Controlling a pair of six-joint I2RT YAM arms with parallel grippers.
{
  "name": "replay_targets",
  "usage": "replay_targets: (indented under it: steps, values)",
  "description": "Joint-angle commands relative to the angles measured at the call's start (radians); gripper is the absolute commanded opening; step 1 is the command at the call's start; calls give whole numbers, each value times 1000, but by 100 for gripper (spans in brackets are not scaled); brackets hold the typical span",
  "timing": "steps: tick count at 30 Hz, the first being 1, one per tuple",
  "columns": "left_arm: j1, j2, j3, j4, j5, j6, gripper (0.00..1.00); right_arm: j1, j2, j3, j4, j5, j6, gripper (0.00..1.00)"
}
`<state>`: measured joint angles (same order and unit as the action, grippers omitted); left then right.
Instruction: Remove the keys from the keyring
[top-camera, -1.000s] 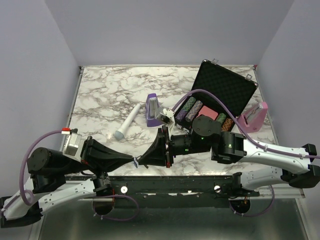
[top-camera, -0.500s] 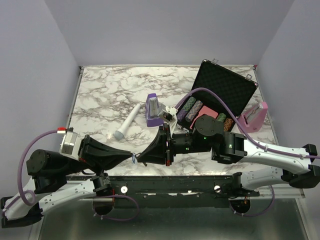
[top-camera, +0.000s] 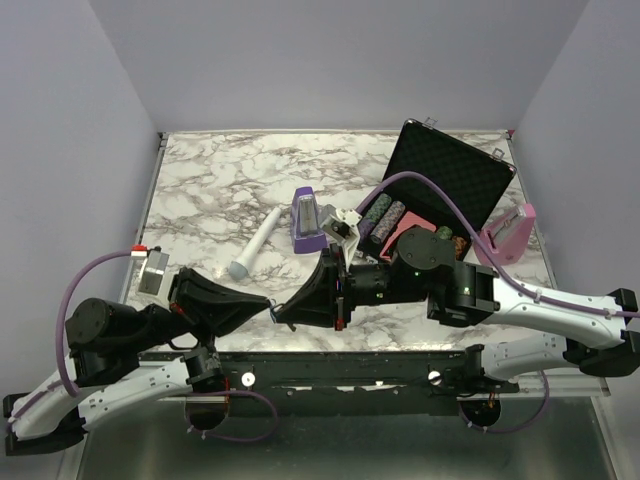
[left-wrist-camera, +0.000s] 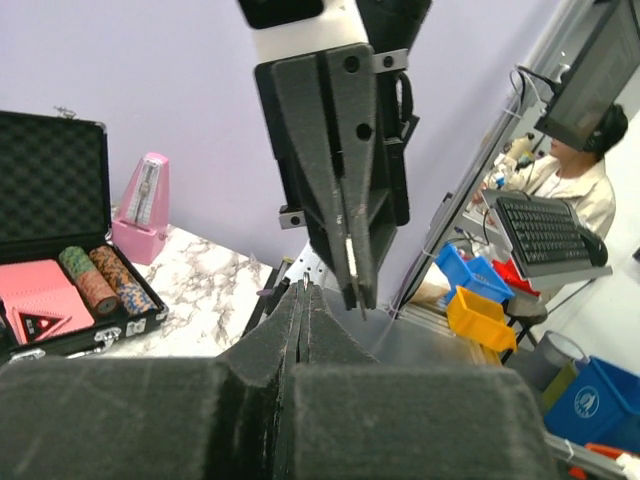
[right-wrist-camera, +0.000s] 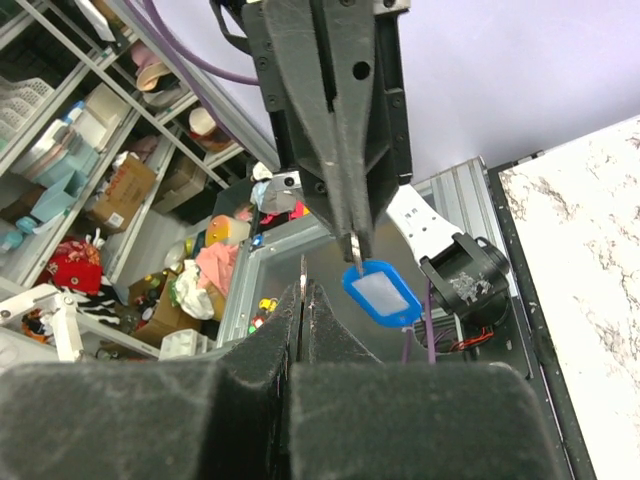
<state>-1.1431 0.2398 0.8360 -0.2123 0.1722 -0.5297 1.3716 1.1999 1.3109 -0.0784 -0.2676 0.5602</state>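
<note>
My two grippers meet tip to tip above the table's front edge. My left gripper is shut on a small silver metal piece, from which a blue tag hangs; this looks like the keyring. My right gripper is shut on a thin silver key, seen edge-on between its pads. In the left wrist view my left gripper shows a silver sliver at its tip. There the right gripper pinches a thin silver strip. The two metal pieces appear slightly apart.
A purple metronome and a white pen-like stick lie mid-table behind the grippers. An open black case with poker chips stands at the right. A pink metronome is by the right edge.
My left arm has moved only slightly. The meeting point of the two grippers has moved slightly farther onto the table. Both stay shut.
</note>
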Motion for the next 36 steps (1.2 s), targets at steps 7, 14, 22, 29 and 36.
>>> replay_targets:
  steps: [7, 14, 22, 29, 36]
  values:
    - [-1, -48, 18, -145, -233, -119, 0, 3, -83, -25, -102, 333, 10, 1]
    - [-3, 4, 78, -419, -450, -228, 0, 3, -74, -48, -273, 620, 107, 1]
    - [-1, 92, 88, -633, -576, -366, 0, -19, 19, -76, -437, 729, 257, 1]
    - [-3, 142, 48, -711, -588, -441, 0, -147, 90, -114, -439, 541, 306, 1]
    - [-1, 220, -4, -727, -527, -466, 0, -262, 15, -344, -258, 375, 365, 1]
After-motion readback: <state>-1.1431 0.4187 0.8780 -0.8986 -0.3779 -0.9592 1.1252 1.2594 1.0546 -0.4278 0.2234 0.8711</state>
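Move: The key is already in the right fingertips and the blue tag in the left, with the two tips almost meeting some 40 cm above the table. The bare table ahead lies roughly 23 cm forward and 8 cm right of the right hand, and 22 cm forward and 9 cm right of the left. From the right hand, the white tube is about 36 cm ahead and 10 cm left, and the purple metronome 40 cm ahead and 3 cm right. The key, still pinched in the shut right fingers, is brought down about 20 cm and forward some 15 cm towards the bare table, then also rightward, away from the blue tag, while the fingers swing from leftward to forward and tip down. The left hand keeps the tag pinched and sinks roughly 17 cm while going 8 cm forward, its fingers likewise turning forward and down. ##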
